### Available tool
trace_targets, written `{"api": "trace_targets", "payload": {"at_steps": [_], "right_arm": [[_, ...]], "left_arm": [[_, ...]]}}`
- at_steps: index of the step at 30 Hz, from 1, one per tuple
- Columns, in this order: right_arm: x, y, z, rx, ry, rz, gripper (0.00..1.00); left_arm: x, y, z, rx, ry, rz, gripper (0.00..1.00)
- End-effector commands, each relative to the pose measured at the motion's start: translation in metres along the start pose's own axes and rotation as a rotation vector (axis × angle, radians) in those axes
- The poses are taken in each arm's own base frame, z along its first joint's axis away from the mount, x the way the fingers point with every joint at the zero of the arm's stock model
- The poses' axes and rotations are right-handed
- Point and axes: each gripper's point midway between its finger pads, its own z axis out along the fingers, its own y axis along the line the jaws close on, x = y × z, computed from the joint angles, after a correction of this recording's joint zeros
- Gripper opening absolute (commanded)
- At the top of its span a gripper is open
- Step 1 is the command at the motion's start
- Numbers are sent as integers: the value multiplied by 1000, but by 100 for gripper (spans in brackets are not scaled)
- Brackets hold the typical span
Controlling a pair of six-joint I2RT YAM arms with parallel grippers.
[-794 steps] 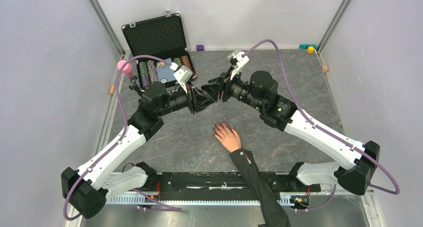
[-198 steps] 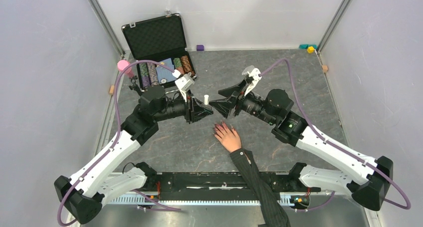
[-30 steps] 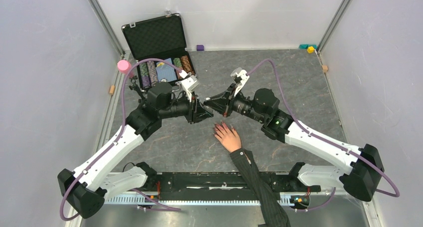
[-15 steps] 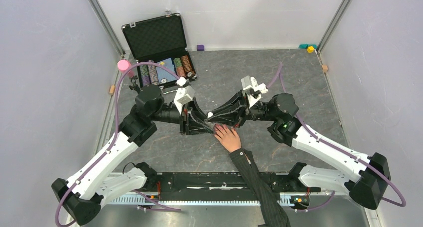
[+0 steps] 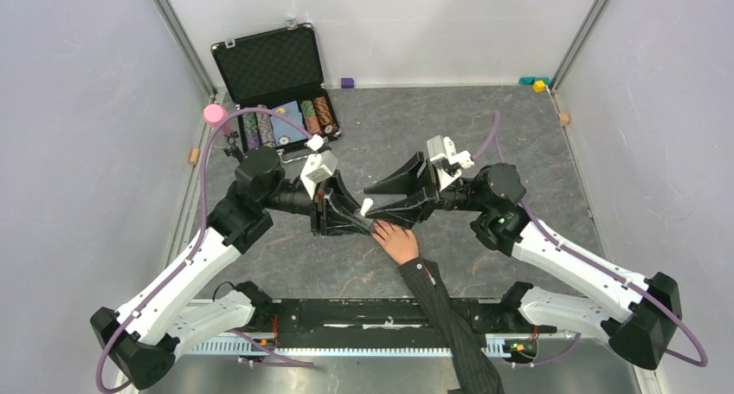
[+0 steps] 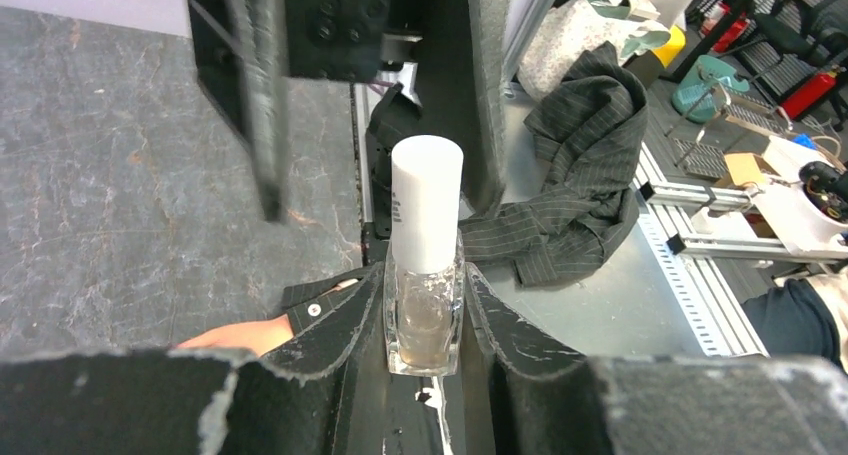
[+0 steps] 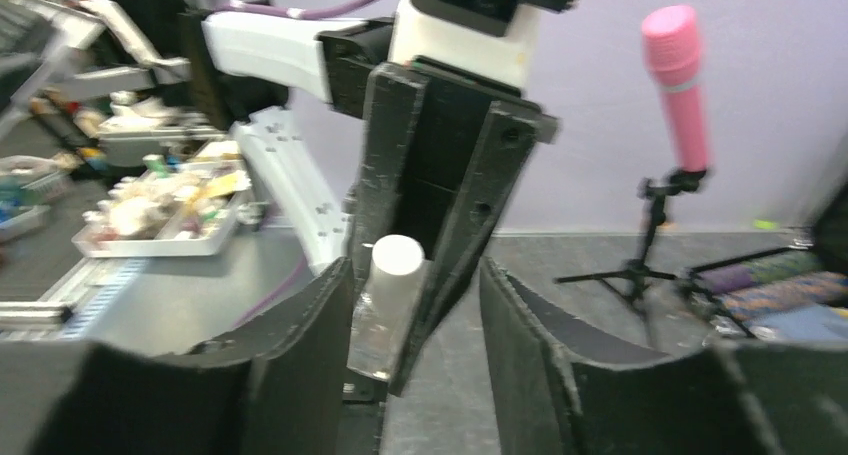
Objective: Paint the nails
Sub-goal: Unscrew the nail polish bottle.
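A pale hand (image 5: 400, 242) in a dark pinstriped sleeve (image 5: 450, 325) lies flat on the table; its reddish-pink nails (image 5: 378, 229) point toward my left gripper. A small clear bottle (image 6: 425, 320) with a white cap (image 6: 427, 205) stands upright in my left gripper (image 6: 425, 272), which is shut on it; from above this gripper (image 5: 362, 217) sits just left of the fingertips. My right gripper (image 7: 415, 275) is open. The capped bottle (image 7: 388, 305) stands between its spread fingers, near the left one (image 7: 300, 360), untouched. From above, the right gripper (image 5: 374, 205) faces the left one.
An open black case (image 5: 275, 74) with poker chips stands at the back left. A pink microphone (image 5: 213, 113) on a small tripod is beside it, also in the right wrist view (image 7: 678, 70). Small coloured blocks (image 5: 538, 84) lie at the back wall. A pinstriped jacket (image 6: 585, 165) lies beyond the table's edge.
Both grippers came toward the hand with the right one shut on the cap. The right gripper has now opened, leaving the cap on the bottle. The left grip is unchanged.
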Motion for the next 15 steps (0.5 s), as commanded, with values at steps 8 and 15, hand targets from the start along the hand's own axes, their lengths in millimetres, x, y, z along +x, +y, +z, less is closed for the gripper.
{"api": "trace_targets", "payload": {"at_steps": [8, 15], "right_arm": [[-25, -86, -38, 513, 44, -16, 79], [-31, -103, -51, 675, 58, 81, 75]], "left_arm": [[-3, 62, -15, -387, -39, -4, 2], [-6, 99, -35, -637, -103, -28, 2]]}}
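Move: The left hand holds the nail polish bottle's glass between its pads, the bottle's middle about 2 cm above that hand point. From the right hand, already partly open around the white cap, the bottle lies some 2 cm to the left, 1 cm back and 1 cm lower. From the left hand, the false hand lies on the table roughly 8 cm ahead, 11 cm right and 31 cm below; the yellow and orange blocks some 33 cm ahead and 17 cm left, equally low. Keeping its pinch on the glass of the bottle, the left hand carries it forward about 7 cm, sinking slightly and swinging counter-clockwise. Meanwhile the right hand spreads its fingers well wider and draws off the cap, forward some 10 cm and a little to the right, away from the bottle, while turning about 30 degrees clockwise. ##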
